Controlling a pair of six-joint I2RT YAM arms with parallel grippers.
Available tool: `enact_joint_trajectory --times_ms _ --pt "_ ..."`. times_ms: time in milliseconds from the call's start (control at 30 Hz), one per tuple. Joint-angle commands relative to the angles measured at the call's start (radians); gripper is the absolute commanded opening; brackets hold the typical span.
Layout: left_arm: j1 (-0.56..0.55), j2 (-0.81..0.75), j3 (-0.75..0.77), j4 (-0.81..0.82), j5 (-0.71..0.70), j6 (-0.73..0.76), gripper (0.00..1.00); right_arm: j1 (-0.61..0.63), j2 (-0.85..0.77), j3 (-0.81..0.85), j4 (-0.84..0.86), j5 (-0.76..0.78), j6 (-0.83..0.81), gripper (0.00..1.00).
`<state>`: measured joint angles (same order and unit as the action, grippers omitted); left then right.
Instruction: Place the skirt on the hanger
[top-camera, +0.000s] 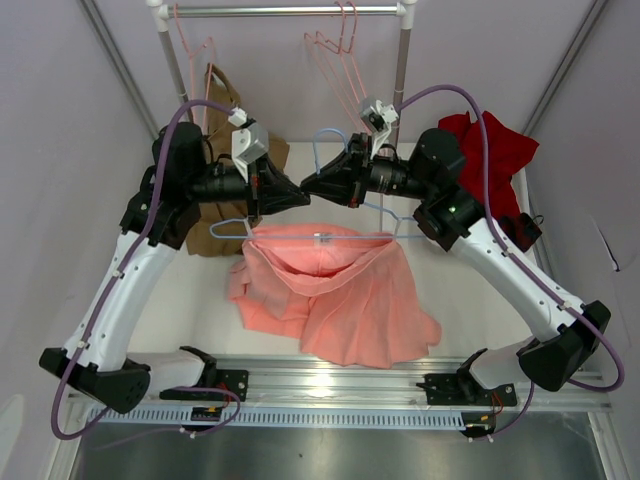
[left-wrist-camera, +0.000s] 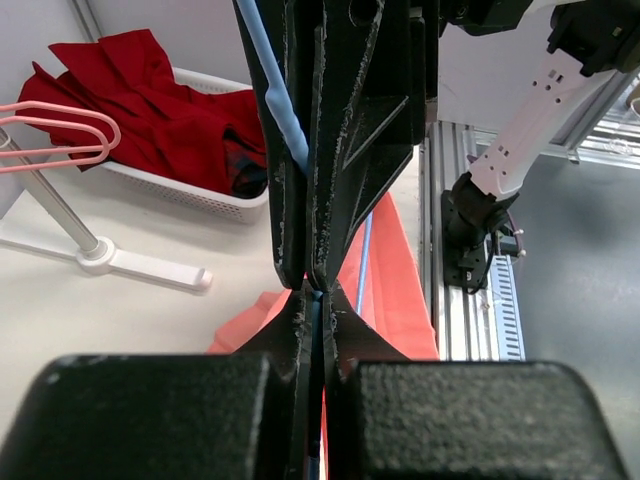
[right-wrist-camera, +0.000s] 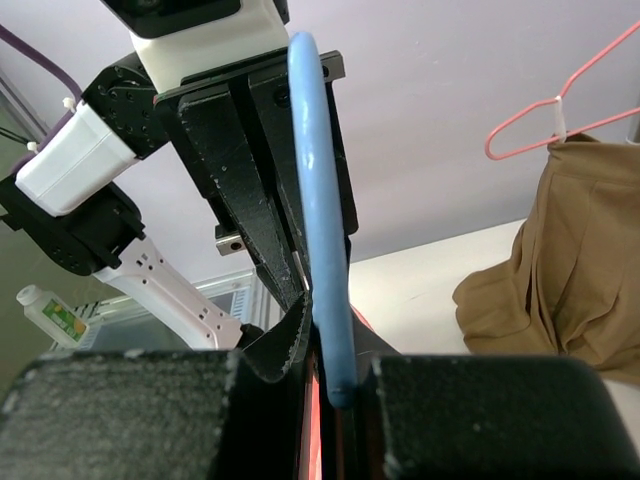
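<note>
The light blue wire hanger (top-camera: 396, 217) is held up over the middle of the table, its hook (top-camera: 325, 140) pointing back. The salmon-pink skirt (top-camera: 340, 295) hangs from its lower bar, and the hem rests on the table. My left gripper (top-camera: 298, 194) and right gripper (top-camera: 310, 184) meet tip to tip at the hanger's neck. Both are shut on the wire. In the left wrist view my gripper (left-wrist-camera: 316, 300) pinches the blue wire (left-wrist-camera: 285, 115), with the skirt (left-wrist-camera: 395, 290) below. In the right wrist view my gripper (right-wrist-camera: 335, 375) grips the wire (right-wrist-camera: 315, 190).
A white clothes rack (top-camera: 290, 10) at the back carries pink wire hangers (top-camera: 335, 50) and a tan-brown garment (top-camera: 225, 160). A dark red garment (top-camera: 495, 145) lies in a white basket (left-wrist-camera: 185, 192) at the back right. A metal rail (top-camera: 340, 385) runs along the near edge.
</note>
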<state>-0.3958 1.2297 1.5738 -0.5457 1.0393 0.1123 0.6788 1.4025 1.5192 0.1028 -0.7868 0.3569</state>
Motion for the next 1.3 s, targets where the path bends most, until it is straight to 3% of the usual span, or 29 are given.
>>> enact_joint_trajectory --times_ms 0,200,233,267,533,933,1133,1267 --pt "0.017 -0.084 -0.056 0.128 -0.022 -0.083 0.00 -0.005 -0.028 0.053 0.046 0.079 -0.029 0.00" --pt "0.072 -0.169 -0.165 0.295 -0.038 -0.227 0.00 0.002 -0.048 0.027 0.006 0.170 -0.067 0.30" --pt "0.072 -0.179 -0.179 0.311 -0.048 -0.250 0.00 0.001 -0.054 0.019 0.006 0.184 -0.072 0.40" --pt "0.074 -0.188 -0.195 0.325 -0.057 -0.256 0.00 0.002 -0.057 0.013 0.006 0.196 -0.078 0.42" --pt "0.092 -0.236 -0.210 0.268 -0.212 -0.252 0.00 0.007 -0.095 -0.043 0.008 0.279 -0.098 0.77" --pt "0.167 -0.289 -0.192 0.082 -0.564 -0.281 0.00 -0.021 -0.192 -0.010 -0.175 0.696 -0.088 0.91" --pt "0.169 -0.227 -0.042 0.015 -0.826 -0.342 0.00 -0.062 -0.218 0.027 -0.273 0.730 -0.055 0.92" --pt "0.169 -0.167 0.015 0.059 -0.875 -0.375 0.00 -0.074 -0.234 0.053 -0.320 0.735 -0.055 0.93"
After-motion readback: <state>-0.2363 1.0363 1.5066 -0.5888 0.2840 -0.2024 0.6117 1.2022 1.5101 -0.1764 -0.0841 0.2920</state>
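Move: The left hand already grips the blue hanger at its neck; the rail's middle lies some 36 cm ahead, 6 cm left and 10 cm above it. From this hand, the hanging brown skirt is about 26 cm ahead, 18 cm left and 24 cm lower; the empty pink hangers are 30 cm ahead, 8 cm right, at its height. The right fingers also hold the blue hanger, its neck right at them. The right fingers let go of the blue hanger, opening wide as the hand moves off about 11 cm right and 7 cm forward, turning some 45 degrees clockwise. The left fingers keep their grip and carry the hanger some 12 cm left, then also 7 cm forward nearer the rail, swinging it about 55 degrees counter-clockwise. ##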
